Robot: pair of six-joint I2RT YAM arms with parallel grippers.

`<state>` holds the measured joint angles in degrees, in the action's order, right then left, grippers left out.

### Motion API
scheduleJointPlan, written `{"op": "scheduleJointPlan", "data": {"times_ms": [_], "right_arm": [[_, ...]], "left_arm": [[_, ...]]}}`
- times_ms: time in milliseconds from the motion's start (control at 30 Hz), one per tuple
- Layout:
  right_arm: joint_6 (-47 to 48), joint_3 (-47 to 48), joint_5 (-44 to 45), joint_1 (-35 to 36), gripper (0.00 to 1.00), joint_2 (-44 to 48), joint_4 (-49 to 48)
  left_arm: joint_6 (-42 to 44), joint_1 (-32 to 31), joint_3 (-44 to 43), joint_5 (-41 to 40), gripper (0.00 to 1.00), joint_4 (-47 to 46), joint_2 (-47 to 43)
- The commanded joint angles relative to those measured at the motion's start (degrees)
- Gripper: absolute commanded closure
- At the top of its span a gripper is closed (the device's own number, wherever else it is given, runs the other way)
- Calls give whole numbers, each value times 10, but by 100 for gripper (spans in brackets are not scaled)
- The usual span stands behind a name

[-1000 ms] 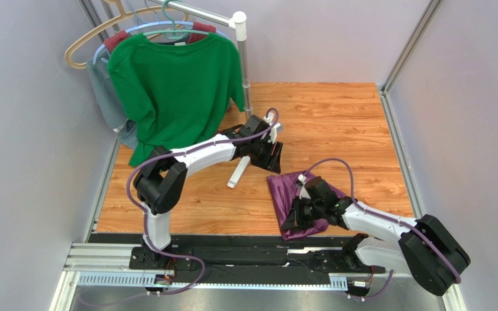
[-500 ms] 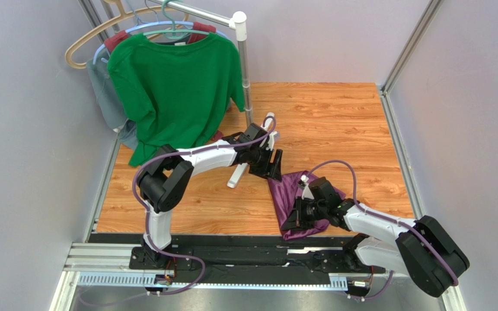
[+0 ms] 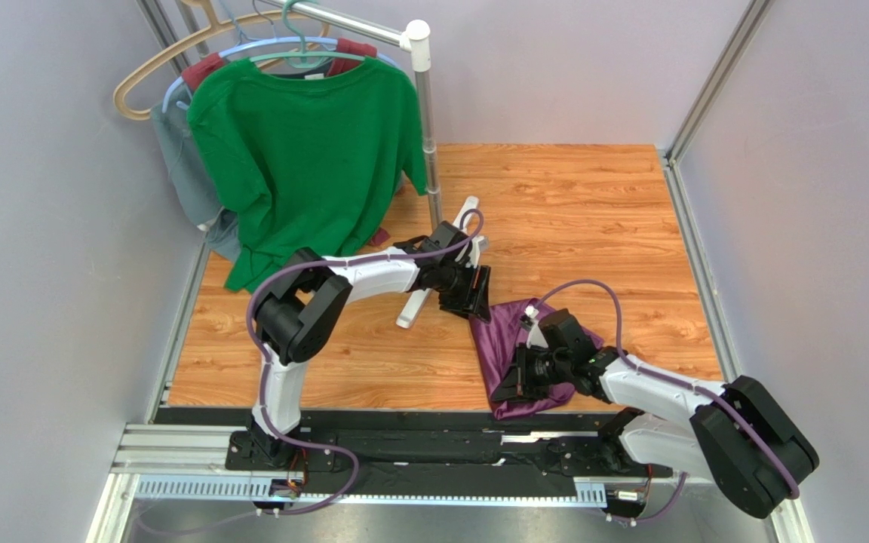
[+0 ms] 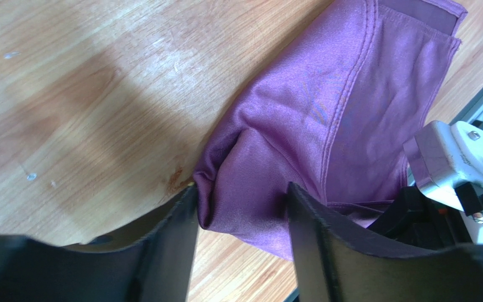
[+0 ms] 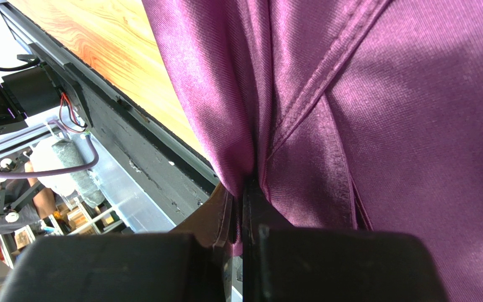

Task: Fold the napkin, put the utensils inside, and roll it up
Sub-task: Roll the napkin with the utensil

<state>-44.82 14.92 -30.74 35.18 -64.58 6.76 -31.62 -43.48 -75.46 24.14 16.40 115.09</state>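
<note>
The dark purple napkin [image 3: 504, 330] lies bunched on the wooden table [image 3: 586, 215], near its front right. My left gripper [image 3: 475, 303] is down at the napkin's far left corner. In the left wrist view its jaws [image 4: 241, 196] stand open, straddling a puffed fold of the napkin [image 4: 326, 119]. My right gripper [image 3: 515, 385] is at the napkin's near edge. The right wrist view shows this gripper [image 5: 245, 189] shut on a pinched pleat of the napkin [image 5: 389, 94]. The utensils are out of view.
A green T-shirt [image 3: 303, 158] hangs on a rack with a metal pole [image 3: 426, 113] at the back left. A white bar [image 3: 416, 303] lies on the table just left of my left gripper. A black rail [image 3: 405, 436] runs along the table's front edge.
My left gripper has come nearer and lower, from over the white bar down onto the napkin's far corner. The right arm and its hold on the cloth have not moved.
</note>
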Motion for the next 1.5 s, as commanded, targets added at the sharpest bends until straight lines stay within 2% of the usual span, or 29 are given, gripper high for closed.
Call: {"op": "scheduleJointPlan", "data": {"times_ms": [0,100,300,367,600,667,767,900,967,1067,1100,1167,1300,1467], "right_arm": [[19,-21,62,-2,100,-18,45],[18,-20,64,-1,100,-19,47],[24,-18,73,-2,100,-15,55],[25,-16,74,-1,100,-17,55],[36,3,85,-1,100,-19,75],[42,20,89,-1,100,-15,93],[59,51,93,-1,91,-5,126],[72,93,92,0,71,16,165],[82,108,92,0,64,22,192],[90,136,93,3,60,38,224],[91,143,95,6,48,42,233],[98,169,103,14,41,58,251],[117,209,169,42,39,73,258],[146,253,216,67,41,11,233]], "left_arm": [[-2,-3,-10,14,44,-10,22],[4,-3,-10,10,58,-4,24],[16,-3,-17,11,72,7,35],[25,-3,-27,9,82,20,40],[54,-3,-57,6,100,66,48],[58,-3,-67,6,100,77,55],[67,-3,-79,4,100,96,60],[81,-3,-92,-6,100,124,61],[84,-3,-98,-12,100,132,61],[88,-3,-105,-14,100,144,62],[88,-3,-107,-14,100,146,64],[88,-3,-110,-11,100,149,66],[86,-3,-115,-8,100,151,66],[86,-3,-118,-9,100,152,67]]}}
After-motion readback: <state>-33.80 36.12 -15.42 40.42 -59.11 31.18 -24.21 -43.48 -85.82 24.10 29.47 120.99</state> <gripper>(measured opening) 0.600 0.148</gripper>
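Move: The far end of the napkin's rolled edge is right at the left hand, about 1 cm below it between the open fingers. From there the near end lies some 18 cm back and 4 cm to the right, the flat napkin body about 10 cm back and 9 cm right, and the rack foot 11 cm ahead and 8 cm left. The right hand already pinches the near end; the flat body is about 8 cm ahead and 6 cm right of this hand. Sinking barely 1 cm, the left hand closes on the far end of the rolled edge and pinches the cloth, then holds it there with a slight wrist turn. The right hand keeps its pinch on the near end at first, then opens with a small shift right and climbs about 7 cm, ending some 4 cm farther forward, over the roll, fingers tipping forward about 15 degrees. ##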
